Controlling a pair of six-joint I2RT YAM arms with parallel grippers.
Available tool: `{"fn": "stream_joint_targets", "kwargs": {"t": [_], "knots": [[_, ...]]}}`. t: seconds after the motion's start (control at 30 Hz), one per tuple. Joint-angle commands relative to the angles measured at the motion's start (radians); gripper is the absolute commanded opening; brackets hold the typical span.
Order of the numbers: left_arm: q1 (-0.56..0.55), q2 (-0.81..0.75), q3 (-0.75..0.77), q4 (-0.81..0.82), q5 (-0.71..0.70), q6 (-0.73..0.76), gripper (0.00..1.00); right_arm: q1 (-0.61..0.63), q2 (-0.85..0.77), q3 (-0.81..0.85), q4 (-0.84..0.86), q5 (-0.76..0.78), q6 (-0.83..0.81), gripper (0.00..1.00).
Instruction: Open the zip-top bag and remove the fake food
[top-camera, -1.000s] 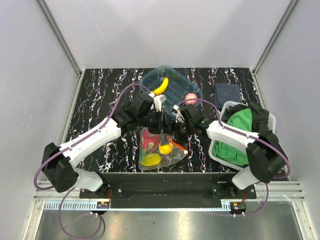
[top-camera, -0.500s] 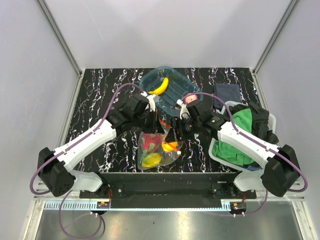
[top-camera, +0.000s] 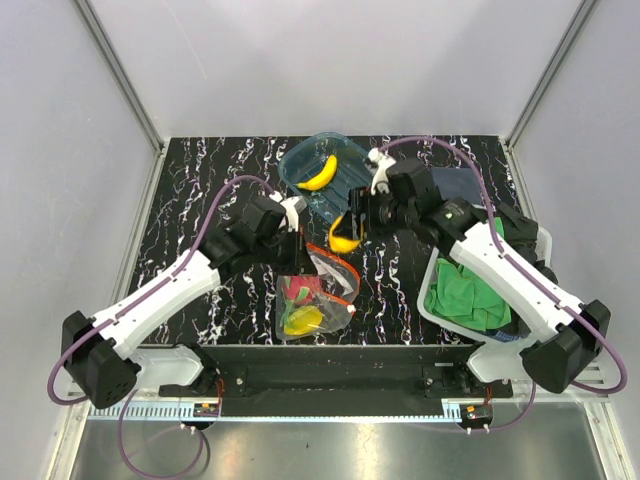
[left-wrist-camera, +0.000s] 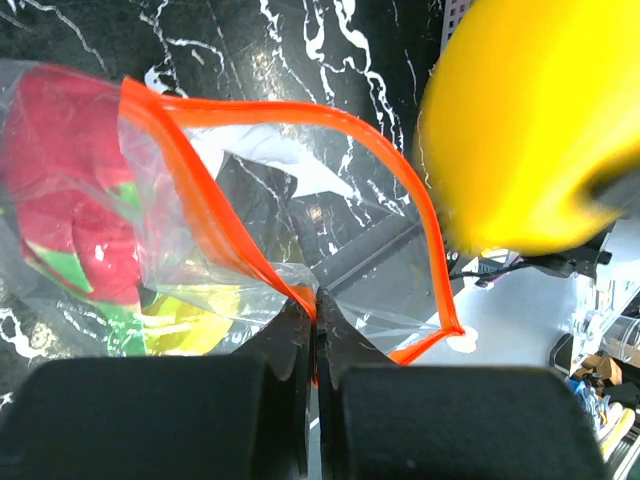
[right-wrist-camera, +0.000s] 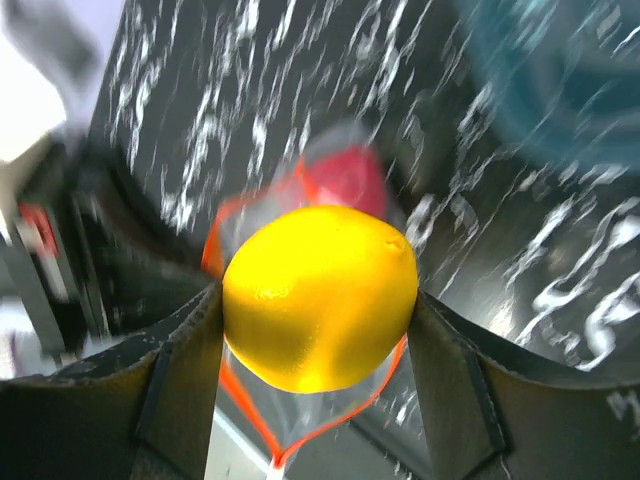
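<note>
The zip-top bag (top-camera: 318, 292) lies near the front edge, its red-orange strip (left-wrist-camera: 235, 245) spread into an open loop. My left gripper (left-wrist-camera: 316, 305) is shut on that strip at the mouth's near rim, and it also shows from above (top-camera: 303, 243). Inside the bag are a red-and-green fruit (left-wrist-camera: 70, 190) and a yellow piece (left-wrist-camera: 190, 325). My right gripper (right-wrist-camera: 315, 300) is shut on a round yellow fruit (right-wrist-camera: 320, 295), held in the air above the bag's mouth, and the fruit (top-camera: 345, 236) is also in the top view. A banana (top-camera: 320, 172) lies in the teal tray (top-camera: 300, 155).
A white basket (top-camera: 432, 305) with a green cloth (top-camera: 462, 290) and dark fabric stands at the right, under my right arm. A dark blue cloth (top-camera: 452, 178) lies behind it. The enclosure's walls bound the black marbled table (top-camera: 200, 190).
My right gripper has lifted the yellow fruit out of the bag and carried it back and up toward the tray. My left gripper keeps its hold on the zip strip, and the mouth has opened wider.
</note>
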Motion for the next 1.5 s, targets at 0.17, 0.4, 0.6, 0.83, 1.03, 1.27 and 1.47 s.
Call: {"fn": "stream_joint_targets", "kwargs": {"t": [0.17, 0.4, 0.6, 0.83, 1.03, 1.27, 1.47], "knots": [[0.006, -0.088, -0.021, 0.012, 0.019, 0.029, 0.00, -0.151, 0.280, 0.254, 0.010, 0.101, -0.072, 0.01], [0.004, -0.095, -0.018, -0.021, 0.050, 0.060, 0.00, -0.193, 0.572, 0.422, -0.027, 0.162, -0.128, 0.04], [0.006, -0.070, -0.004, -0.027, 0.081, 0.099, 0.00, -0.200, 0.775, 0.562, -0.097, 0.140, -0.140, 0.12], [0.004, -0.027, 0.054, -0.060, 0.087, 0.153, 0.00, -0.200, 0.878, 0.617, -0.142, 0.122, -0.132, 0.44], [0.006, -0.010, 0.091, -0.062, 0.085, 0.155, 0.00, -0.200, 0.904, 0.680, -0.235, 0.119, -0.138, 0.87], [0.004, 0.011, 0.133, -0.048, 0.052, 0.116, 0.00, -0.199, 0.709, 0.553, -0.246, 0.098, -0.116, 0.93], [0.004, 0.030, 0.160, -0.027, 0.052, 0.103, 0.00, -0.187, 0.406, 0.247, -0.179, 0.025, -0.041, 0.89]]}}
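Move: The right hand holds the yellow fruit. The clear blue bin's middle is about 28 cm ahead of that hand, 2 cm left and 22 cm below; its near end comes some 10 cm closer. In the bin, the banana is 31 cm ahead and 7 cm left, the peach 25 cm ahead and 8 cm right. The open bag lies about 2 cm back, 10 cm left, 22 cm below. From the left hand, the bin is about 35 cm ahead, 7 cm right and 16 cm lower. Keeping its hold on the yellow fruit, the right hand rises slightly, then swings forward and down about 20 cm each way into the bin's near end, fingers tipping some 30 degrees more downward. There it opens and lets go, then backs off about 6 cm towards its base and up 5 cm. The left fingers keep pinching the bag's rim, easing back a little, then rising some 2 cm. ##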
